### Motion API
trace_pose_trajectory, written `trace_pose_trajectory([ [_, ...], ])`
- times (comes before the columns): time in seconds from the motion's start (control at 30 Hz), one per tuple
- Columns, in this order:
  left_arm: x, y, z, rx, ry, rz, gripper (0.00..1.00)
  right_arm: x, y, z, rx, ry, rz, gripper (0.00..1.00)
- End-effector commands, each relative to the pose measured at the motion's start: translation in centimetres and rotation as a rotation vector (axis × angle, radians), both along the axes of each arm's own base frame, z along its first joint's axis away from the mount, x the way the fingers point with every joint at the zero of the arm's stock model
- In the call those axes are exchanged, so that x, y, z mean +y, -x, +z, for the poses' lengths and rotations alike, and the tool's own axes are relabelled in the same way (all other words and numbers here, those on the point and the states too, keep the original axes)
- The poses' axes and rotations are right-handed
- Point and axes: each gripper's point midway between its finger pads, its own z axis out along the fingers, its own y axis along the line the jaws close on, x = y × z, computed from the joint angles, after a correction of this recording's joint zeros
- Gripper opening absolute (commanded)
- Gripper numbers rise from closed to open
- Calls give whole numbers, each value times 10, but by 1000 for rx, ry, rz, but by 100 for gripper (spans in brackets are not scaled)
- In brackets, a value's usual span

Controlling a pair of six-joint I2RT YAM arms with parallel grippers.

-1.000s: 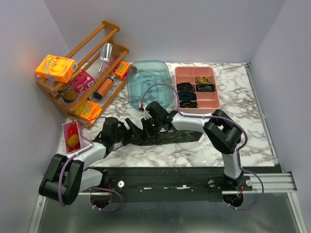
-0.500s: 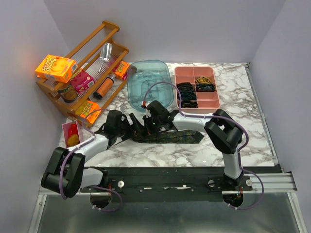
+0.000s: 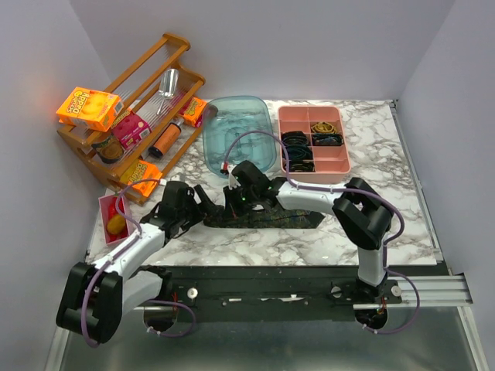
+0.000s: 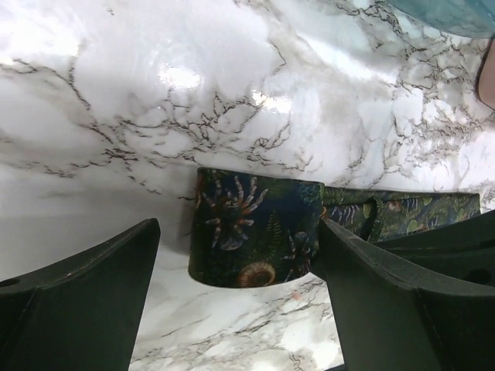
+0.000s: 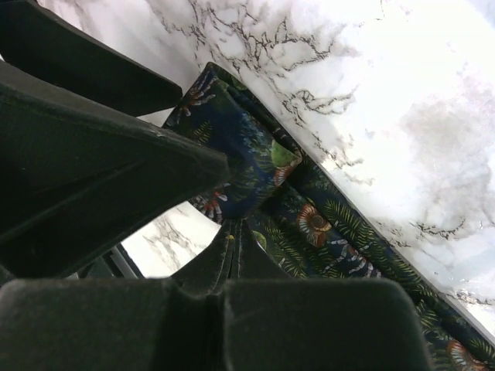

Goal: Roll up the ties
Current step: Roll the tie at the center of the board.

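Observation:
One dark tie (image 3: 278, 218) with a leaf-and-shell print lies flat across the marble table (image 3: 404, 216), running left to right. Its left end (image 4: 255, 228) is folded into a short thick roll. My left gripper (image 3: 203, 209) is open around that end, and in the left wrist view the roll sits between the wide-apart fingers (image 4: 85, 301) without touching them. My right gripper (image 5: 232, 230) is shut, its tips resting on the tie (image 5: 325, 232) just behind the fold. In the top view the right gripper (image 3: 234, 202) is close beside the left one.
A pink compartment tray (image 3: 338, 164) holding several rolled ties stands at the back right. A teal plastic tub (image 3: 238, 131) sits behind the grippers. A wooden rack (image 3: 131, 116) with boxes and bottles is at back left, and a small pink box (image 3: 114, 216) at left.
My left gripper has shifted slightly left and its jaws have spread a little wider. The right gripper has stayed shut on the same spot.

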Motion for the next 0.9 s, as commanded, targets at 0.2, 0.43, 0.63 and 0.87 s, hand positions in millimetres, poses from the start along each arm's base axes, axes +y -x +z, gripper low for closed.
trace_pose_trajectory([
  [0.2,22,6,-2,-40,-29,90,90,10,-4,31,-57,-72,16,1],
  [0.43,24,6,-6,-30,-8,90,86,20,-13,25,-59,-63,14,1],
  [0.63,21,8,-8,-22,12,84,80,26,-15,28,-60,-73,13,1],
  [0.87,17,13,-6,-35,48,73,72,29,-10,14,-19,-62,39,1],
])
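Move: The rolled end of the tie lies about 2 cm ahead of the left hand, 2 cm to its right and 2 cm below it. From the right hand that rolled end is some 4 cm to the left, 1 cm ahead and 2 cm below. The tie's flat length has its middle level with the right hand and 12 cm to its right, 3 cm lower; the blue tray's middle is roughly 25 cm ahead of this hand and 3 cm to its left. Leftward by about 2 cm and slightly back, the left hand draws away from the tie's rolled end, fingers still pointing down and forward, turning some 5 degrees counter-clockwise while its wide-open fingers start to close. The right hand, fingertips kept shut, rises about 2.5 cm, shifting left and forward above the table beside the roll. ##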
